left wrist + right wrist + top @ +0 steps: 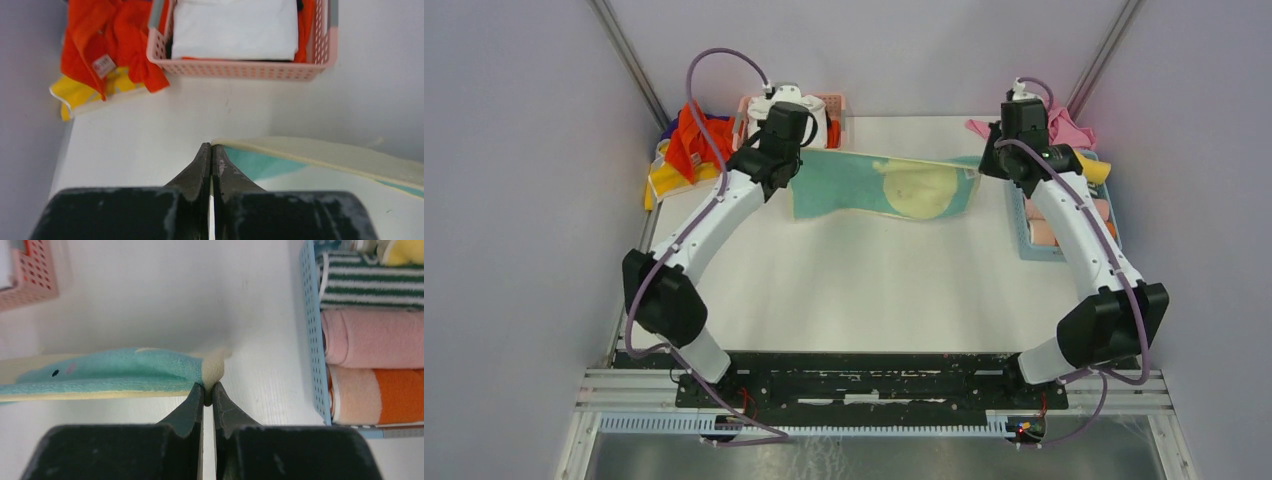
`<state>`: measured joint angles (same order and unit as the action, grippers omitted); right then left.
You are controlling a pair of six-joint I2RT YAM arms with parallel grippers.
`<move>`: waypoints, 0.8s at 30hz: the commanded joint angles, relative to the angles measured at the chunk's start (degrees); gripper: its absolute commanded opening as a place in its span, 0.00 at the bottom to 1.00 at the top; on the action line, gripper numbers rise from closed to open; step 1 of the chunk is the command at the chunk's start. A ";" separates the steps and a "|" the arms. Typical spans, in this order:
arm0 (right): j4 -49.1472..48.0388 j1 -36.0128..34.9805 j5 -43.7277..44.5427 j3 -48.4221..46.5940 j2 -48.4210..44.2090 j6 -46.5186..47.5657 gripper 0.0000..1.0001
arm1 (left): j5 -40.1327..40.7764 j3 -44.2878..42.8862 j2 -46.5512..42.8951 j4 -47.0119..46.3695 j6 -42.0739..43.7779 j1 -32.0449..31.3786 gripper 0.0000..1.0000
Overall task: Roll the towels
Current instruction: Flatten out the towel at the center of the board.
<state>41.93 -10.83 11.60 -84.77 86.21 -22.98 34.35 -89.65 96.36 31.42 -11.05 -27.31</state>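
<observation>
A teal and pale yellow towel [884, 185] is held up in the air over the far middle of the table, its back edge stretched between both grippers. My left gripper [796, 152] is shut on the towel's left corner, and in the left wrist view the pale hem [320, 157] runs off to the right from the closed tips [211, 146]. My right gripper [984, 165] is shut on the right corner, with a pale yellow tuft of the towel [125, 371] pinched at the tips [208, 386]. Orange-red [110, 45] and yellow [75, 92] towels lie heaped at the far left.
A pink basket [240, 70] holding a white folded cloth stands at the back, behind the left gripper. A blue basket [312, 340] at the right edge holds rolled towels: green-striped [370, 282], pink [375, 337] and orange [380, 395]. A pink cloth [1072, 128] lies at the far right.
</observation>
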 commanded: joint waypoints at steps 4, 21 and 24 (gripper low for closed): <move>-2.98 1.78 -2.02 0.13 -7.02 0.44 0.04 | 7.01 9.95 -15.80 -11.19 12.21 -0.09 0.03; 2.55 1.78 -22.73 38.96 -27.19 -4.85 0.46 | -17.58 45.82 -46.55 5.60 -26.86 -0.12 0.44; 4.08 1.82 -18.38 37.08 -27.81 -2.58 0.52 | -14.95 43.10 -47.74 6.73 -25.90 -0.15 0.55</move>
<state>45.69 -9.23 -9.19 -44.53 61.17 -27.55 18.74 -42.54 51.18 37.41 -32.36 -27.73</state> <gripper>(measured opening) 0.489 0.505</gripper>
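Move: Both hands hold one long edge of the towel in the air, the towel hanging between them. The bare middle of the board, where the towel is to lie, is roughly 13 cm back, 15 cm right and 23 cm below the left hand; from the right hand, about 10 cm back and 22 cm left. The pink basket stands some 15 cm ahead and 3 cm left of the left hand; the blue basket is level with the right hand, about 21 cm to its right. Up first, by about 5 cm, then in a long sweep back and down towards the near side of the board, both arms fling the held towel edge together, ending some 20 cm nearer their bases and well below the start. The fingertips tip up briefly, then down again, most on the right; on the way down both grippers open about halfway and let go of the towel. ##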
